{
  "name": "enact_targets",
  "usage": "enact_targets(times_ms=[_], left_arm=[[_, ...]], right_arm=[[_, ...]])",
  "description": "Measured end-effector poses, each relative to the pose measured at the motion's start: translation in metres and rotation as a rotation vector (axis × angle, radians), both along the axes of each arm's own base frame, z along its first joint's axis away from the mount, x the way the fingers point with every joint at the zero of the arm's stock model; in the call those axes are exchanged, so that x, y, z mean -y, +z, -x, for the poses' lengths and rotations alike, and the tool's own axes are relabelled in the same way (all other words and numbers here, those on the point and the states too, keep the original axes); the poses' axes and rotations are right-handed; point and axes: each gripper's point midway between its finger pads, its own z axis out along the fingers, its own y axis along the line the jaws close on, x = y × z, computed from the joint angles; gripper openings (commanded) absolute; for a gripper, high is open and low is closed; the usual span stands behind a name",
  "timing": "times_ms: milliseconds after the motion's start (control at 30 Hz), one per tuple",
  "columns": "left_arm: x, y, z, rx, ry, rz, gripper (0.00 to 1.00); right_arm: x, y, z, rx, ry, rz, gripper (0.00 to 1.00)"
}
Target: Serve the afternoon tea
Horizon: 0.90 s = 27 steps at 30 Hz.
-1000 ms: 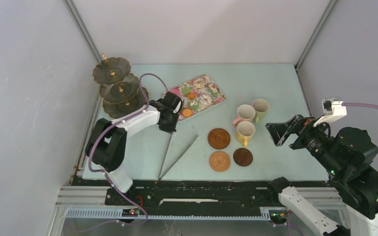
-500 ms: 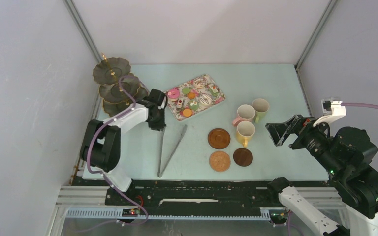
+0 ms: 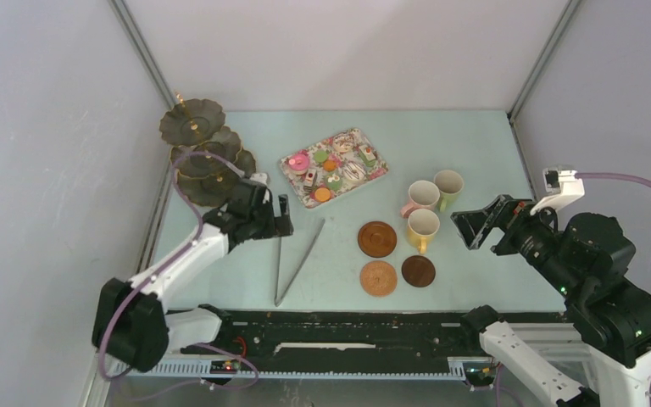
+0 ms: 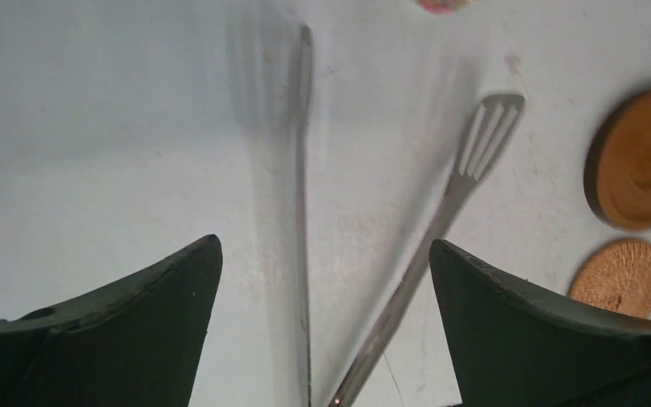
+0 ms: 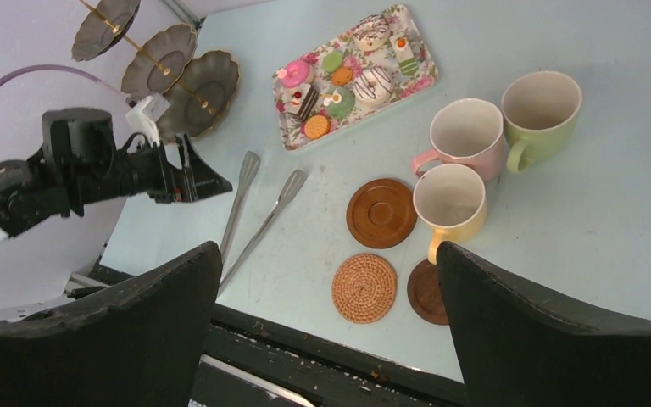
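The dark three-tier stand point(image 3: 199, 153) stands at the far left. Toy cakes point(image 3: 331, 165) lie on the flowered tray point(image 3: 378, 170). Pink point(image 3: 421, 197), green point(image 3: 448, 186) and yellow point(image 3: 423, 227) mugs cluster right of centre, by three brown coasters point(image 3: 377, 238). My left gripper point(image 3: 281, 216) hovers open over the tongs point(image 4: 303, 170), its fingers point(image 4: 161, 297) apart from both blades. My right gripper point(image 3: 475, 229) hangs open and empty, high above the table to the right of the mugs. From the right wrist I see the mugs point(image 5: 466, 131), the coasters point(image 5: 381, 212) and the cakes point(image 5: 339, 76).
The metal tongs point(image 3: 297, 259) lie spread on the table between the left arm and the coasters. The woven coaster point(image 3: 379, 277) and the dark coaster point(image 3: 418, 270) sit near the black front rail point(image 3: 347, 326). Grey walls close in on both sides.
My left gripper has opened and let go of the tongs, which now lie on the table. The left arm has drawn back toward the near left. The right gripper shifted slightly left.
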Motion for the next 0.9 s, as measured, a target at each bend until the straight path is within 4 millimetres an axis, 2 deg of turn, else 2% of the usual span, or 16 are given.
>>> enact_targets(times_ms=[167,333,433,667,900], left_arm=[[0.027,-0.015,0.04,0.046,-0.085,0.007,0.98],[0.041,-0.025,0.061,0.092,-0.14,-0.052,0.98],[0.048,-0.026,0.065,0.124,-0.156,-0.07,0.98],[0.044,-0.039,0.066,0.143,-0.138,-0.117,0.98],[0.051,-0.047,0.059,0.156,-0.139,-0.132,0.98]], right_arm=[[-0.007,-0.006,-0.001,-0.024,0.03,-0.001,1.0],[-0.011,-0.009,-0.002,-0.041,0.044,-0.009,1.0],[-0.011,-0.011,-0.004,-0.05,0.039,-0.012,1.0],[-0.017,-0.012,-0.003,-0.062,0.066,-0.022,0.98],[-0.019,-0.013,-0.004,-0.072,0.072,-0.021,0.98]])
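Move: The tongs lie spread on the table with their middle about 9 cm back from the left gripper, 5 cm to its right and some 8 cm below. The tray of sweets is about 19 cm ahead and 16 cm right; the brown coaster is roughly 27 cm right and 3 cm back, with the woven coaster at the same reach right but 12 cm back. From the right gripper the tongs are about 32 cm left, 8 cm ahead and 37 cm below. Bring the left gripper back about 6 cm and 5 cm to the right, sinking as it goes, until it is over the spread arms of the tongs. Then lower it on towards them, almost 5 cm down in all. Keep the fingers wide open, one to each side of the tongs, and turn the hand some 10 degrees clockwise, tipping the fingers slightly farther forward. ##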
